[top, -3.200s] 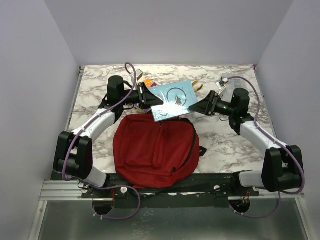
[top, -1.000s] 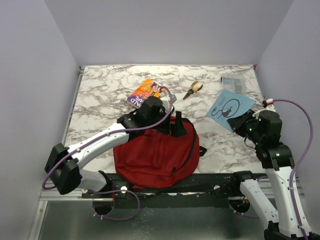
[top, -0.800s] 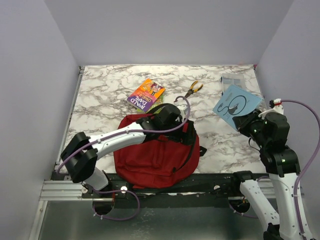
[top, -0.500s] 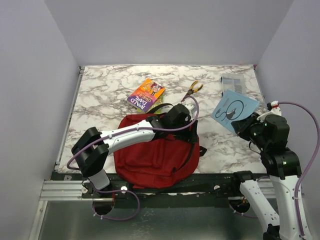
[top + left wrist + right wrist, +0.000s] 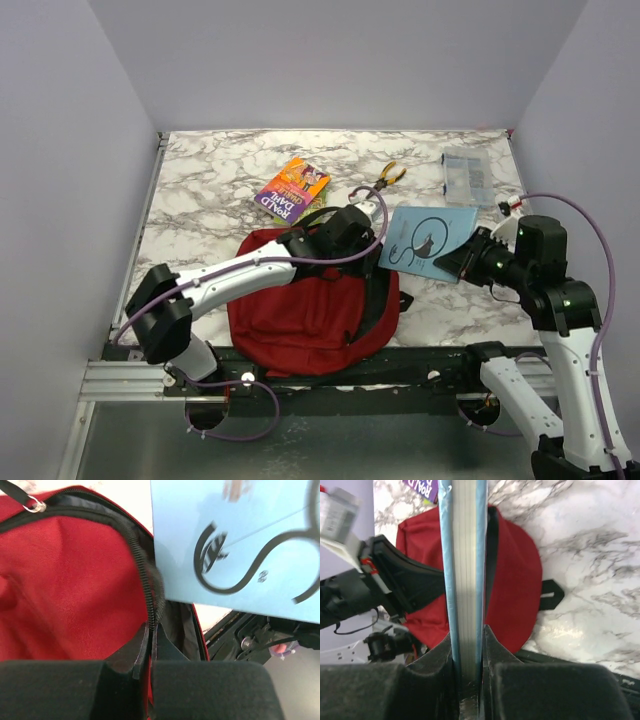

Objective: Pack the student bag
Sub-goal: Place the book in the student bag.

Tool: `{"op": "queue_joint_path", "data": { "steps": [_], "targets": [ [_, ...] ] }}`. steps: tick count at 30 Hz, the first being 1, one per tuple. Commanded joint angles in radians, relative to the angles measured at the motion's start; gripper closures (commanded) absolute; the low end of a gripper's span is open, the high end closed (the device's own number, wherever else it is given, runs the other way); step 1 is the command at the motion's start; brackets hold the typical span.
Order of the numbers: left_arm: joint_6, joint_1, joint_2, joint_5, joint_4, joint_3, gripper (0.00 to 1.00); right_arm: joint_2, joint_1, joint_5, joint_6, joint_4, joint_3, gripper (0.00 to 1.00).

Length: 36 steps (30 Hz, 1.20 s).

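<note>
The student bag [image 5: 300,310], dark red with black zippers, lies at the table's near middle. My left gripper [image 5: 366,262] reaches across it to its right rim. In the left wrist view this gripper [image 5: 150,628] is shut on the bag's black zipper edge [image 5: 148,585], beside red fabric [image 5: 65,580]. My right gripper [image 5: 462,262] is shut on a light blue book [image 5: 425,238] held just right of the bag. The right wrist view shows the book's page edge [image 5: 465,555] clamped between the fingers of that gripper [image 5: 468,630], with the bag [image 5: 517,580] beneath it.
An orange and purple paperback [image 5: 293,189] lies behind the bag. Yellow-handled pliers [image 5: 386,178] rest at the back middle. A clear plastic box [image 5: 466,174] sits at the back right. The left arm [image 5: 395,585] stretches over the bag.
My left gripper moved to the bag's right rim and shut on the zipper edge. My right arm swung the blue book rightwards, close to the bag.
</note>
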Motion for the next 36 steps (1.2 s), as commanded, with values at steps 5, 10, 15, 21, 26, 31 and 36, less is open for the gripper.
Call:
{"op": "queue_joint_path", "data": {
  "steps": [5,10,15,21,26,31,36],
  "targets": [
    [-0.023,-0.007,-0.232,-0.19,0.031,-0.013,1.0,0.032,0.035,-0.234,0.047,-0.028,0.012,0.99],
    [-0.031,-0.007,-0.301,-0.139,0.087,-0.036,1.0,0.039,0.063,-0.369,0.114,0.085,-0.118,0.99],
    [-0.048,-0.009,-0.29,-0.042,0.089,-0.004,1.0,0.069,0.071,-0.448,0.169,0.234,-0.234,0.99],
    [-0.068,-0.007,-0.26,0.038,0.097,0.025,1.0,0.096,0.071,-0.541,0.312,0.511,-0.383,0.99],
    [-0.064,-0.007,-0.227,0.084,0.099,0.056,1.0,0.154,0.08,-0.585,0.395,0.713,-0.49,0.99],
    [-0.055,-0.008,-0.189,0.142,0.096,0.098,1.0,0.182,0.138,-0.554,0.551,1.032,-0.58,1.0],
    [-0.025,-0.007,-0.145,0.172,0.067,0.148,1.0,0.348,0.357,-0.413,0.654,1.382,-0.675,0.99]
  ]
}}
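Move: From the right hand, which already holds the book by its right edge, the student bag's open mouth lies some 14 cm to the left, 4 cm back and 15 cm below. Pliers lie about 25 cm ahead and 11 cm left, and the plastic case 25 cm ahead and 10 cm right, both roughly 23 cm down. For the left hand, already pinching the zip edge, the mouth's middle is around 5 cm back, 2 cm right and 5 cm below. Lifting the pinched zip edge about 11 cm, mostly early on, the left hand holds the bag's mouth up. Keeping its grip, the right hand carries the book some 12 cm left and, after a brief level start, nearly as far down into the mouth, dipping back a little on the way, while its wrist turns about 40 degrees so the fingers swing counter-clockwise to point left into the bag. ##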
